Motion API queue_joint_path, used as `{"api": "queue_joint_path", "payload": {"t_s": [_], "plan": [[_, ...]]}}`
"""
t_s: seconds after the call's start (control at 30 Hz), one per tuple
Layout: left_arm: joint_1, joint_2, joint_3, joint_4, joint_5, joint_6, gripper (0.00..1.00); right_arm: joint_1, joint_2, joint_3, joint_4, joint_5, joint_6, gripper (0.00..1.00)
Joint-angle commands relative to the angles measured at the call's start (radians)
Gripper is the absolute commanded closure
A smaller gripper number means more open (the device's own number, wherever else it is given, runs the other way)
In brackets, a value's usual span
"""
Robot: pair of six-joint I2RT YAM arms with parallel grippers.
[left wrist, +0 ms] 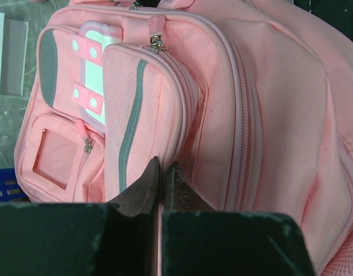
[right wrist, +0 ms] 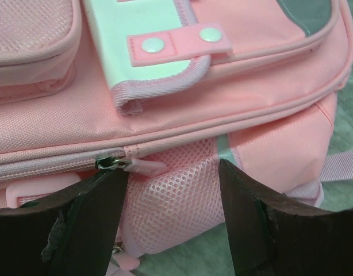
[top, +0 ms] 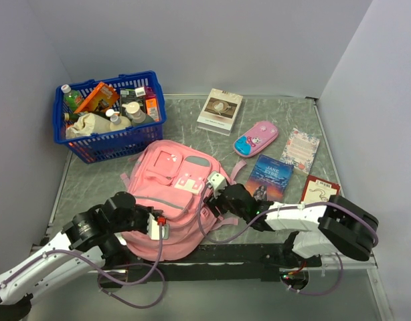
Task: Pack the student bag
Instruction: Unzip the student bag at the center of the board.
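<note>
The student bag (top: 172,200), a soft pink backpack, lies flat on the table with its front pockets facing up. My left gripper (top: 160,226) is at the bag's near end. In the left wrist view the left gripper (left wrist: 164,167) is shut, with a thin fold of the student bag (left wrist: 268,115) pinched between its tips beside the front pocket seam. My right gripper (top: 221,192) is at the bag's right side. In the right wrist view the right gripper (right wrist: 172,169) is open, straddling the pink mesh side pocket (right wrist: 176,201). A pale pink zip pull (right wrist: 143,167) lies just off its left finger.
A blue basket (top: 92,148) full of bottles and packets stands at the back left. A white book (top: 219,110), a pink-and-blue pencil case (top: 256,138), a floral notebook (top: 300,150), a blue book (top: 269,176) and a red book (top: 319,189) lie right of the bag.
</note>
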Motion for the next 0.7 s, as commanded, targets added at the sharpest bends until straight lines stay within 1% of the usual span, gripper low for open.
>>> {"api": "queue_joint_path", "payload": {"t_s": [0.0,0.03,0.07,0.17,0.2,0.3,0.33,0.4,0.43,0.5,0.53,0.63,0.67], "plan": [[0.028,0.038,0.014,0.026,-0.193,0.013,0.99,-0.008,0.058,-0.010,0.219,-0.038,-0.093,0.29],[0.028,0.043,0.014,0.034,-0.192,0.011,0.99,-0.009,0.066,-0.016,0.234,-0.055,-0.101,0.30],[0.027,0.052,0.012,0.040,-0.192,0.011,0.99,-0.009,0.072,-0.018,0.264,-0.066,-0.112,0.34],[0.028,0.065,0.008,0.077,-0.190,0.008,0.99,-0.008,0.088,-0.027,0.304,-0.109,-0.120,0.40],[0.027,0.068,0.006,0.083,-0.184,0.008,0.99,-0.009,0.101,-0.025,0.313,-0.114,-0.118,0.41],[0.027,0.084,0.003,0.115,-0.182,-0.003,0.99,-0.008,0.130,-0.010,0.327,-0.144,-0.124,0.47],[0.028,0.092,0.003,0.123,-0.182,-0.012,0.99,-0.008,0.137,-0.005,0.327,-0.144,-0.123,0.54],[0.028,0.094,0.006,0.129,-0.181,-0.017,0.99,-0.008,0.143,-0.002,0.323,-0.166,-0.120,0.61],[0.027,0.092,0.008,0.129,-0.181,-0.013,0.99,-0.008,0.141,-0.008,0.326,-0.167,-0.112,0.68],[0.027,0.092,0.009,0.128,-0.181,-0.018,0.99,-0.008,0.115,-0.025,0.320,-0.167,-0.100,0.74],[0.027,0.095,0.011,0.126,-0.175,-0.021,0.99,-0.008,0.100,-0.028,0.306,-0.169,-0.088,0.81],[0.028,0.109,0.023,0.135,-0.164,-0.036,0.99,-0.005,0.026,-0.041,0.251,-0.166,-0.065,0.90],[0.028,0.114,0.029,0.138,-0.161,-0.043,0.99,-0.005,-0.021,-0.044,0.235,-0.163,-0.060,0.92]]}}
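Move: The zip pull at the bag's side lies just off the right fingertips, about 2 cm left and 1 cm back, at nearly their height. From that hand, the mint panel is some 8 cm ahead and 7 cm left; the Jane Eyre book is about 11 cm ahead, 22 cm right and 6 cm lower. From the left fingertips the pull is roughly 16 cm right and 4 cm ahead; the grey-striped pocket's middle is 4 cm ahead and 2 cm right. The right fingers close around the zip pull and pinch it between their tips, after the hand slides about 2.5 cm left across the bag's side and turns some 10 degrees counter-clockwise. The left hand keeps its shut fingertips at the striped pocket's near edge, easing forward and down by roughly 1 cm each way. ##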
